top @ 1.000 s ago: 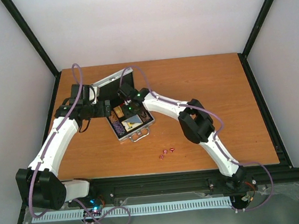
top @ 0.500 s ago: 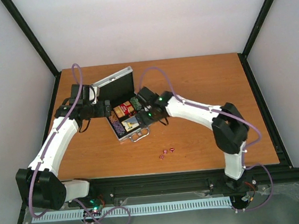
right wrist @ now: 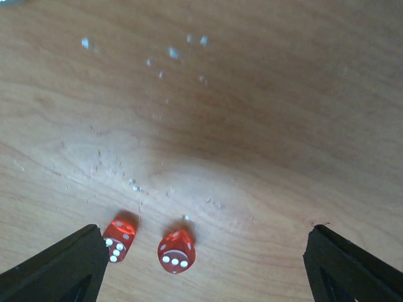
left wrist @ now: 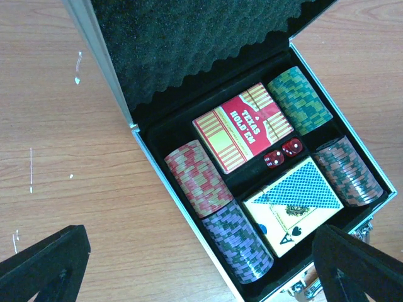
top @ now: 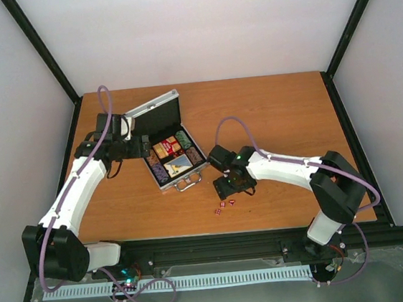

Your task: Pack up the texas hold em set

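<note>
The silver briefcase (top: pixel 156 114) lies open, its black foam lid tipped back. Inside its rim (left wrist: pixel 169 187) sit several chip stacks (left wrist: pixel 198 178), a red card deck (left wrist: pixel 244 126), a blue-yellow deck (left wrist: pixel 295 204) and two tiny red dice (left wrist: pixel 282 153). My left gripper (top: pixel 142 144) stands open at the case's left side, above the purple chip stack (left wrist: pixel 242 242) without touching it. Three loose red dice (top: pixel 223 206) lie on the table near the front. My right gripper (top: pixel 233 189) hangs open just above them, two dice (right wrist: pixel 176 250) showing between its fingers (right wrist: pixel 56 267).
The case's handle (top: pixel 187 184) points toward the table's near edge. The wooden tabletop (top: pixel 285 120) stretches bare to the right and back. Black frame posts stand at the table's corners.
My right arm has pulled out of the case and swung toward the near edge, now over the loose dice. Its jaws have opened. The left arm has not moved.
</note>
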`<control>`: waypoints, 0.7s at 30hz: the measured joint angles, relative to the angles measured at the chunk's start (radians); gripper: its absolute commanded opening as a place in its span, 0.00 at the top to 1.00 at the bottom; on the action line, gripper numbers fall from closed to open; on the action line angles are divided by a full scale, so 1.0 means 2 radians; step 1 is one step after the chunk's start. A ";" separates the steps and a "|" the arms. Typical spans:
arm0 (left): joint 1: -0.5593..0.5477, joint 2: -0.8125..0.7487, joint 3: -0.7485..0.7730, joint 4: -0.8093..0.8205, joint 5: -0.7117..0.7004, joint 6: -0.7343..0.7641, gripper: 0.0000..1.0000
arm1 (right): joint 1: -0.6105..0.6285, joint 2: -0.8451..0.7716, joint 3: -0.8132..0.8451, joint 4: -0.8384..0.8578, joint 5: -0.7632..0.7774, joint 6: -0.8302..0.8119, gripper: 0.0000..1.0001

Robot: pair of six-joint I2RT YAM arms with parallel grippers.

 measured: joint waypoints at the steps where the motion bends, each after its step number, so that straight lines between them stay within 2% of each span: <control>1: 0.000 0.001 0.000 0.000 0.000 0.000 0.00 | 0.003 0.000 -0.006 0.000 -0.002 0.001 0.22; 6: 0.000 0.002 0.000 0.000 0.000 0.000 0.00 | 0.012 0.000 -0.031 0.011 -0.014 0.000 0.38; 15: 0.000 0.002 -0.001 0.000 0.000 0.000 0.00 | 0.013 0.000 -0.044 0.030 -0.034 -0.004 0.40; 21: 0.000 0.002 -0.005 0.000 0.000 0.000 0.00 | 0.013 0.000 -0.049 0.038 -0.043 -0.006 0.49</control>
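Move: The rightmost of the three dice left on the table lies about 3 cm back of the right hand, hardly to either side and roughly 5 cm below. The middle die is some 3 cm to its left; the left die is about 5 cm left and 3 cm farther back of the rightmost. The case's open tray sits roughly 15 cm ahead and 19 cm left of the right hand. From the left hand, the rightmost die is about 15 cm back, 27 cm right and 17 cm below. Bring the right gripper back and down in equal measure, about 2.5 cm each, towards the rightmost die, covering most of it early and then only creeping. Narrow the fingers from nearly wide to about half open so they straddle that die, and tip them about 5 degrees nearer to straight down. Don't touch it yet. ##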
